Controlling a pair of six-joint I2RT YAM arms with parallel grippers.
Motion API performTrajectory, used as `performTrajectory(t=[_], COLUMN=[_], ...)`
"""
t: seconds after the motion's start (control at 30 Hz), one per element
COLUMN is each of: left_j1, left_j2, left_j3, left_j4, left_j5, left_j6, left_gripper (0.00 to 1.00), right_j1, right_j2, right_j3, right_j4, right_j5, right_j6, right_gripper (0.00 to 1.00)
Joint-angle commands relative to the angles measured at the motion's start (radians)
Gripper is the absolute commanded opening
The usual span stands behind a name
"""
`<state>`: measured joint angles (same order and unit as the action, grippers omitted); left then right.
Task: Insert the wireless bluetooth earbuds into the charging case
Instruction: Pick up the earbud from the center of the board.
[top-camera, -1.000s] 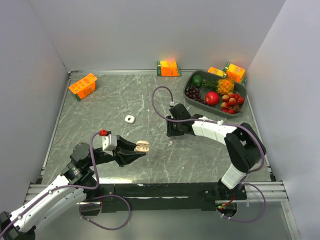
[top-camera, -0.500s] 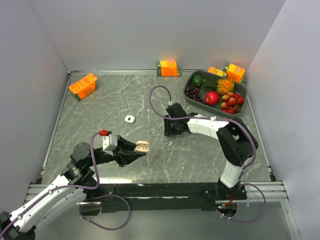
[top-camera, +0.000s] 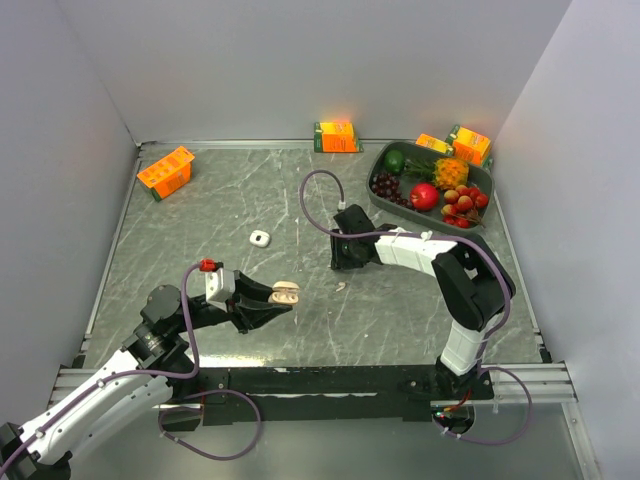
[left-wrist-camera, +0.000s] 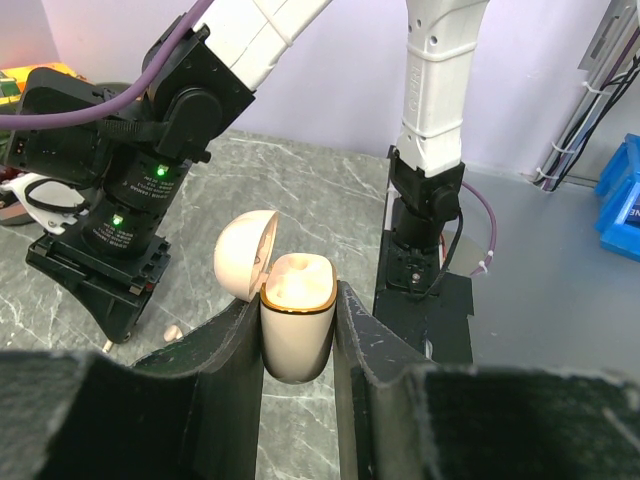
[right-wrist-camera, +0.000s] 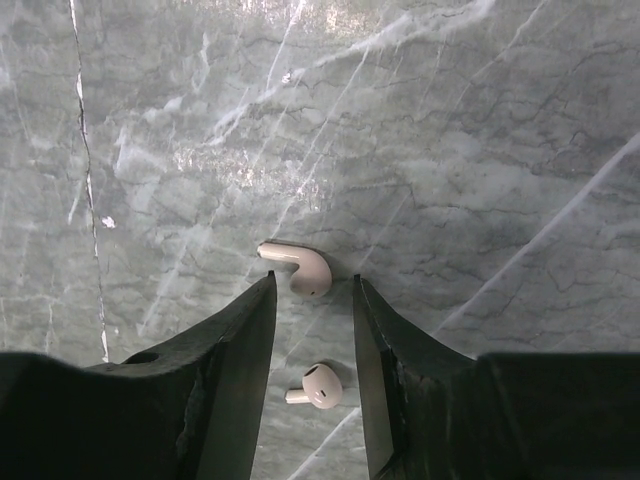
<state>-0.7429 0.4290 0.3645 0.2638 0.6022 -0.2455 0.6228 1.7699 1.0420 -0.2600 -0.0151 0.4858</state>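
My left gripper (top-camera: 277, 297) is shut on a pale beige charging case (top-camera: 286, 293), held off the table with its lid flipped open. In the left wrist view the case (left-wrist-camera: 297, 320) stands upright between the fingers (left-wrist-camera: 298, 335), and its sockets look empty. My right gripper (top-camera: 345, 262) points down at the table, open, with nothing in it. Two whitish earbuds lie loose on the marble under it. One earbud (right-wrist-camera: 298, 266) is just beyond the fingertips (right-wrist-camera: 314, 280). The other earbud (right-wrist-camera: 318, 386) lies between the two fingers, apart from both. From above they show as a small speck (top-camera: 342, 286).
A small white case (top-camera: 260, 238) lies left of centre. Orange cartons stand at the far left (top-camera: 165, 171), far middle (top-camera: 336, 135) and far right (top-camera: 470, 145). A grey bowl (top-camera: 400, 210) of fruit sits at the back right. Grey walls close three sides.
My right gripper has shifted slightly left and away from the bases, its elbow folding in. The left arm with the case has not moved.
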Motion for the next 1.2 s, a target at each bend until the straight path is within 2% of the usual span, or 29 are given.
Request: performTrajectory(t=[0.0, 0.53, 0.87, 0.97, 1.17], left_j1=[-0.004, -0.004, -0.004, -0.003, -0.004], left_j2=[-0.001, 0.008, 0.008, 0.008, 0.001], left_j3=[0.008, 0.008, 0.005, 0.005, 0.002], left_j4=[0.031, 0.034, 0.043, 0.043, 0.045], left_j5=[-0.004, 0.001, 0.011, 0.010, -0.004], left_j6=[0.011, 0.011, 0.009, 0.008, 0.006], left_gripper=[0.01, 0.01, 0.01, 0.01, 0.01], right_j1=[-0.006, -0.009, -0.008, -0.006, -0.006], right_j2=[0.016, 0.030, -0.001, -0.024, -0.121], right_j3=[0.018, 0.010, -0.008, -0.016, -0.043], right_j4=[0.042, 0.045, 0.042, 0.036, 0.030], right_j5=[0.014, 0.009, 0.014, 0.014, 0.014], right_j6=[-0.010, -0.021, -0.023, -0.026, -0.039], right_gripper=[0.42, 0.30, 0.11, 0.01, 0.00])
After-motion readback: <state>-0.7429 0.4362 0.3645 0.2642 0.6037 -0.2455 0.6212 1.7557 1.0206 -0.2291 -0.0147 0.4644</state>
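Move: The earbud to be picked up lies on the board right under the open right fingertips, barely 1 cm ahead and 1 cm below, with its stem pointing left. The other earbud is about 4 cm back and 1 cm right of this hand, and the closed white case some 15 cm left and 7 cm ahead, both about table-low. From the left hand the target earbud is roughly 20 cm ahead, 9 cm right and 24 cm below. The near earbud's rounded head is taken between the right fingertips: the hand creeps forward about half a centimetre, staying low and keeping its steep forward-left slant. The fingers close steadily from the left and right sides until they stop on the head and pinch it, the grip effort rising as they stop; the hand then holds there. The left hand stays put with the open case. ##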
